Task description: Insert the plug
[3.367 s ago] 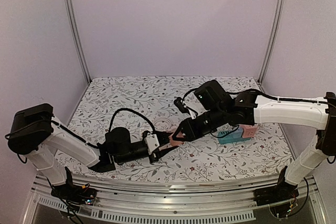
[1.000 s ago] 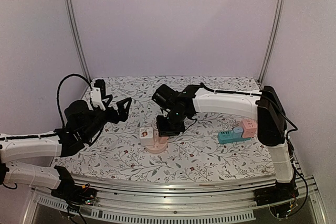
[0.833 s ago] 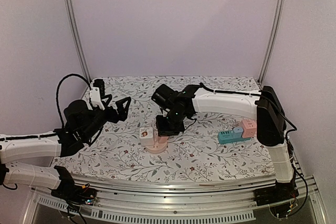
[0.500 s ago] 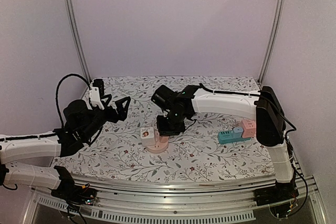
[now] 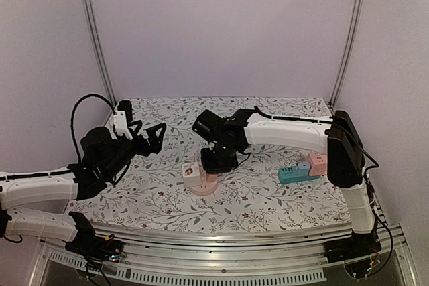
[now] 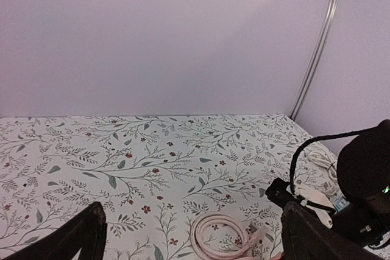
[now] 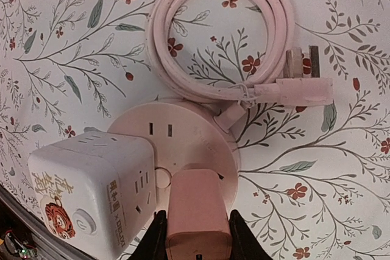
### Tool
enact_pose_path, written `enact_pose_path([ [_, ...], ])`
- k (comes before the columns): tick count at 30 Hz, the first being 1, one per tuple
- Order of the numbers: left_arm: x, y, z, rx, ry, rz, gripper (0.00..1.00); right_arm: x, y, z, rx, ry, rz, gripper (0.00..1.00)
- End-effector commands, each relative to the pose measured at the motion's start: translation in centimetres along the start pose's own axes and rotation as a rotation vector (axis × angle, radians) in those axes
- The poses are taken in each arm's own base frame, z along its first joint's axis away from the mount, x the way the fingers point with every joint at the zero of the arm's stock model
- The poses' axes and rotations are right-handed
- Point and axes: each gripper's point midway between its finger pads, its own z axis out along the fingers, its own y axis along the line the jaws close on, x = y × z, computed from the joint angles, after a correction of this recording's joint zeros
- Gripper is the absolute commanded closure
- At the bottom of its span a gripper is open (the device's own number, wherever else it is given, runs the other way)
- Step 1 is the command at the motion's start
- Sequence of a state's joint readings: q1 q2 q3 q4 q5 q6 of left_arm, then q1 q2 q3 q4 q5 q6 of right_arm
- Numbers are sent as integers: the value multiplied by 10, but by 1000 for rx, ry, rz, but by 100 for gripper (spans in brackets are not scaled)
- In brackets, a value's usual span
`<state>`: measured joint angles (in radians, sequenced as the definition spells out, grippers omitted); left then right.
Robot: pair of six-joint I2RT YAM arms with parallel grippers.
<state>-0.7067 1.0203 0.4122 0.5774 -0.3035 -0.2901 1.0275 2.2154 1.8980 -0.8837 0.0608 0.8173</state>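
My right gripper (image 7: 196, 235) is shut on a pink block-shaped plug (image 7: 196, 214). The plug's front end stands against the top of a round pink socket hub (image 7: 189, 135), and its prongs are hidden. A white cube adapter (image 7: 91, 193) with a tiger sticker sits on the hub's left side. In the top view the right gripper (image 5: 218, 160) points down over the hub (image 5: 203, 187), beside the cube (image 5: 191, 172). Raised off the table at the left, my left gripper (image 5: 151, 135) stands open and holds nothing.
The hub's pink cable lies coiled (image 7: 225, 35) just beyond it, ending in a two-prong plug (image 7: 304, 86). The same coil (image 6: 222, 238) shows in the left wrist view. A teal power strip (image 5: 295, 174) with a pink block (image 5: 318, 163) lies to the right.
The left arm, earlier low by the hub, has drawn back left and lifted. Over the last second the right gripper and hub barely shift; the cube edges slightly right.
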Motion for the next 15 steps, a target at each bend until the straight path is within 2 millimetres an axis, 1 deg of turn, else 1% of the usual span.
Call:
enact_pose_path([
  [1,6,8,-1,-22,20,-3,1,22,-48,3,200,82,-57,100],
  [9,7,9,0,-20,22,-3,1,37,-81,-9,307,152,-136,100],
  [15,7,8,0,-16,23,-6,1,47,-94,-19,358,214,-205,100],
])
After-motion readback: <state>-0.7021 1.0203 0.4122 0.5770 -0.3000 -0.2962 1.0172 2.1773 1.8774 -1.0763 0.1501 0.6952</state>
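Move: The right hand already pinches the pink plug, its middle about 1 cm below the hand point, on the round socket, whose centre lies some 2 cm left, 1 cm ahead and 4 cm down. The white cube is about 5 cm left and 1 cm back, the pink cable coil some 8 cm straight ahead. From the idle left hand the plug lies about 14 cm right, 3 cm back and 17 cm lower. Still pinching the plug, the right hand drags the round socket about 5 cm right, level, its wrist straightening upright. ##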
